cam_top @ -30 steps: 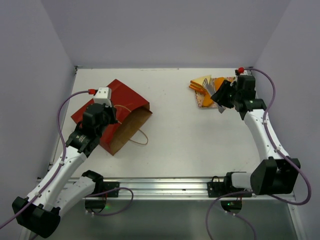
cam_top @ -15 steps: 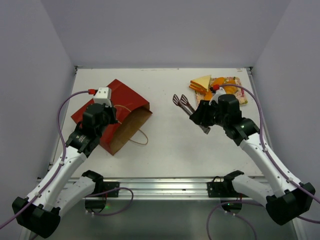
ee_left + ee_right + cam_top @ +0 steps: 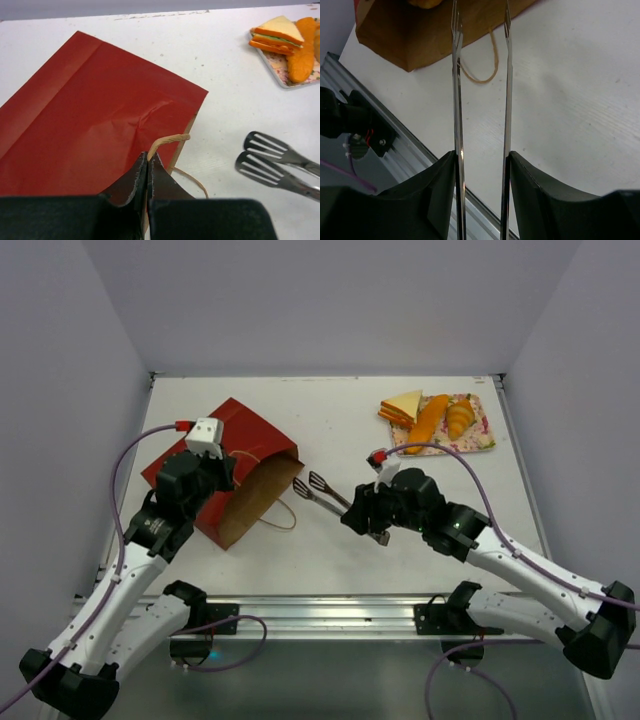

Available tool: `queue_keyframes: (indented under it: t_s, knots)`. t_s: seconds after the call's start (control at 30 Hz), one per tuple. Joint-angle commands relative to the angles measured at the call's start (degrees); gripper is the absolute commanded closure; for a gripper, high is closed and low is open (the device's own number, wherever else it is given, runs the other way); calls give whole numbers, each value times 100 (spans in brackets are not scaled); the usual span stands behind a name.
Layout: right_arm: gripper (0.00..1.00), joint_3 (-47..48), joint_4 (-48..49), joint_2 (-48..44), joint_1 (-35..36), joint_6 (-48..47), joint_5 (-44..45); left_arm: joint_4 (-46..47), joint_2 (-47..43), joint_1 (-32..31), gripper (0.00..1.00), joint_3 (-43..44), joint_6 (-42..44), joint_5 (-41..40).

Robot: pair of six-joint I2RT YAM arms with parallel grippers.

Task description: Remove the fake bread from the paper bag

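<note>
The red paper bag point(image 3: 235, 445) lies flat at the left, its brown mouth facing right. My left gripper point(image 3: 148, 156) is shut on its upper tan handle point(image 3: 167, 141). My right gripper point(image 3: 481, 157) grips a pair of metal tongs point(image 3: 325, 495), whose arms stand apart. The slotted tong tips point at the bag mouth point(image 3: 400, 35) and sit just short of it. A bit of yellow-orange fake bread point(image 3: 425, 2) shows inside the mouth at the top edge of the right wrist view.
A flowered tray point(image 3: 482, 443) at the back right carries a sandwich point(image 3: 402, 407), a long loaf point(image 3: 430, 418) and a croissant point(image 3: 460, 418). The bag's lower handle loop point(image 3: 283, 515) lies on the table. The metal rail runs along the near edge.
My right arm has swung from the tray at the back right to the middle of the table, bringing the tongs up to the bag mouth. The left gripper keeps its hold on the handle.
</note>
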Motion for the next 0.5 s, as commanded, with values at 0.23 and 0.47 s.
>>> queue_keyframes:
  t_s: [0.23,0.47]
  knots:
    - [52,-247,1964,880,952,71,497,510,-289,53,100,34,574,2419]
    - [52,25,2562,1758,1032,-44,497,642,-350,53,100,-27,644,2957]
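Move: The bag's open mouth lies about 22 cm to the right hand's left, 10 cm ahead and 12 cm lower. The heads of the tongs held there are roughly 11 cm to its left, 9 cm ahead and 8 cm down, and the lower handle loop lies some 17 cm left, 7 cm ahead and 19 cm below. From the left hand, pinching the upper handle, the mouth is about 3 cm right, 2 cm ahead and 16 cm below. Still pinching the upper handle, the left hand pulls it some 6 cm to the right, with about 3 cm back and a slight rise, turning clockwise by some 25 degrees. Meanwhile the right hand carries the half-open tongs left, sinking more and more as it goes, so their heads pass into the bag's mouth; its grip on them hardly changes. ##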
